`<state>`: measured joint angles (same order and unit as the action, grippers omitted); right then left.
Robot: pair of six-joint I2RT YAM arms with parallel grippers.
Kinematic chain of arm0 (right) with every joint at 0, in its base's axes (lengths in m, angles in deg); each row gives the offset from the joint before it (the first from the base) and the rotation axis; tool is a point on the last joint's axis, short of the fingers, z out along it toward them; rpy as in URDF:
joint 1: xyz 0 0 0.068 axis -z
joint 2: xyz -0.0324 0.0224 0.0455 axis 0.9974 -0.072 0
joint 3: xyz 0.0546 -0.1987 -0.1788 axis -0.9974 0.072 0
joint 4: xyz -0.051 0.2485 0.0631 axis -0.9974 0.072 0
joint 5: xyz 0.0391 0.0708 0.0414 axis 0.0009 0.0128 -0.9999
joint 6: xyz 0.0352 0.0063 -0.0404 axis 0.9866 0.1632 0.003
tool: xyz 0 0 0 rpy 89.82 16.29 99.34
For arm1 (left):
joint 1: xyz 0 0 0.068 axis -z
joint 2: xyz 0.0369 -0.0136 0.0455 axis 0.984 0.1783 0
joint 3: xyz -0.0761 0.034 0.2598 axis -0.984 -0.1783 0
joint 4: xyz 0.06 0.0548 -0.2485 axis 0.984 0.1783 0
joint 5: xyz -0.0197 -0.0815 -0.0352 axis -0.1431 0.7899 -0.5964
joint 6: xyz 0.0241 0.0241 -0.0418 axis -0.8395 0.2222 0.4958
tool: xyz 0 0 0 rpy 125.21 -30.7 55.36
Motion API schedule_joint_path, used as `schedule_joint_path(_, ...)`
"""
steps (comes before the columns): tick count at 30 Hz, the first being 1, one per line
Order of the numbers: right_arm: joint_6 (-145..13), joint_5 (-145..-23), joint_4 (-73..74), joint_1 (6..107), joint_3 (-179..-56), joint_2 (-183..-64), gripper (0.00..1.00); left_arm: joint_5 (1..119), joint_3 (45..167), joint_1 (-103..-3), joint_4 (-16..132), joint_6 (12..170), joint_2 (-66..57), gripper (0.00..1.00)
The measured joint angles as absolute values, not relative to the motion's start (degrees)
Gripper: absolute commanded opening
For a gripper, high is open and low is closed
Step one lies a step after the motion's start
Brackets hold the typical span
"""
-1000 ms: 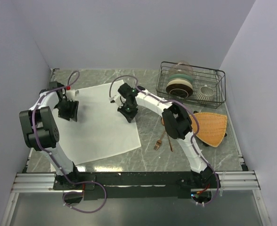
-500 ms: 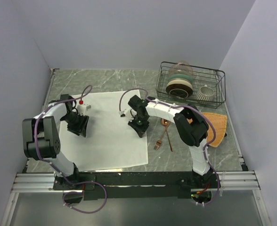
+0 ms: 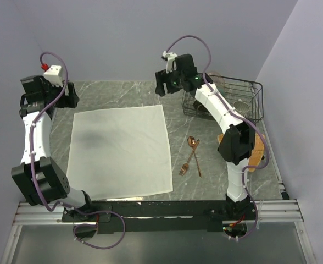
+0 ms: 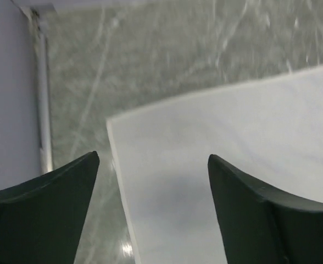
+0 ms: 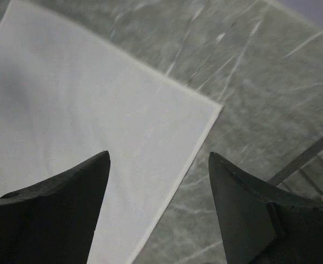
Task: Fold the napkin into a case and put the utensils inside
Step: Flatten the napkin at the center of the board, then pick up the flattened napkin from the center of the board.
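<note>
The cream-white napkin (image 3: pixel 120 151) lies spread flat and unfolded on the marble table, roughly square. The copper fork (image 3: pixel 187 164) and spoon (image 3: pixel 192 142) lie crossed on the table just right of it. My left gripper (image 3: pixel 70 99) hangs raised over the napkin's far left corner, open and empty; its wrist view shows that corner of the napkin (image 4: pixel 233 154) below the left gripper (image 4: pixel 153 155). My right gripper (image 3: pixel 160 88) hovers high above the far right corner, also open and empty, with the napkin (image 5: pixel 95 110) under the right gripper (image 5: pixel 159 153). No case shows.
A black wire dish rack (image 3: pixel 259 104) with bowls and plates stands at the back right, close behind the right arm. An orange woven mat (image 3: pixel 256 151) lies at the right edge, partly hidden by that arm. Walls close in the left, back and right.
Both grippers opened and came off the napkin's left and right sides, then rose and drew back toward the far wall. The napkin now lies squarer and flat.
</note>
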<state>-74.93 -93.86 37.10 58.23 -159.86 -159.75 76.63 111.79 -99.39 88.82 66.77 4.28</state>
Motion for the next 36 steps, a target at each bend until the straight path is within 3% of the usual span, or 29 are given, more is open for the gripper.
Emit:
schedule_joint_path(4,-70.56,-89.95,30.63,59.5,-161.0,-161.72,0.81,76.1,111.33,-98.97,78.5,70.99,4.73,0.76)
schedule_joint_path(9,-69.83,-89.95,28.73,59.26,-163.95,-168.06,0.77,74.42,123.57,-99.26,81.5,75.87,21.04,0.7)
schedule_joint_path(12,-69.81,-89.69,28.83,59.17,-162.29,-170.57,0.72,74.4,124.44,-100.66,82.81,78.23,27.71,0.65)
schedule_joint_path(16,-69.57,-89.34,29.16,59.17,-161.35,-173.63,0.65,73.17,124.59,-101.81,85.04,79.43,32.54,0.49)
schedule_joint_path(19,-69.22,-89.14,29.23,59.17,-161.39,-176.06,0.62,71.82,126.65,-101.92,86.5,79.58,36.03,0.44)
schedule_joint_path(36,-68.33,-83.17,30.1,59.13,-167.95,-185.96,0.53,69.37,131.22,-101.71,88.45,77.05,44.01,0.43)
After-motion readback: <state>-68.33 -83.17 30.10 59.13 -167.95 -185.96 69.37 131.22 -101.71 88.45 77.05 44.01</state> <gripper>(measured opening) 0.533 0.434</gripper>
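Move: The napkin lies spread flat. Its far-left corner is about 9 cm ahead of the left hand, 6 cm to its left and some 22 cm below, with the napkin's middle about 13 cm back and 19 cm right of that hand. The far-right corner is about 8 cm ahead of the right hand and 22 cm below; the dish rack stands some 32 cm right and 9 cm ahead of this hand, the utensils 17 cm right and 19 cm back. The napkin's two far corners are approached together. The left hand lifts briefly, then sinks some 18 cm net while going forward and left; the right sinks about as far, easing forward. Both wrists tip further down, the left by about 20 degrees, and the fingers half close to straddle the side edges by the corners, with no touch seen. ##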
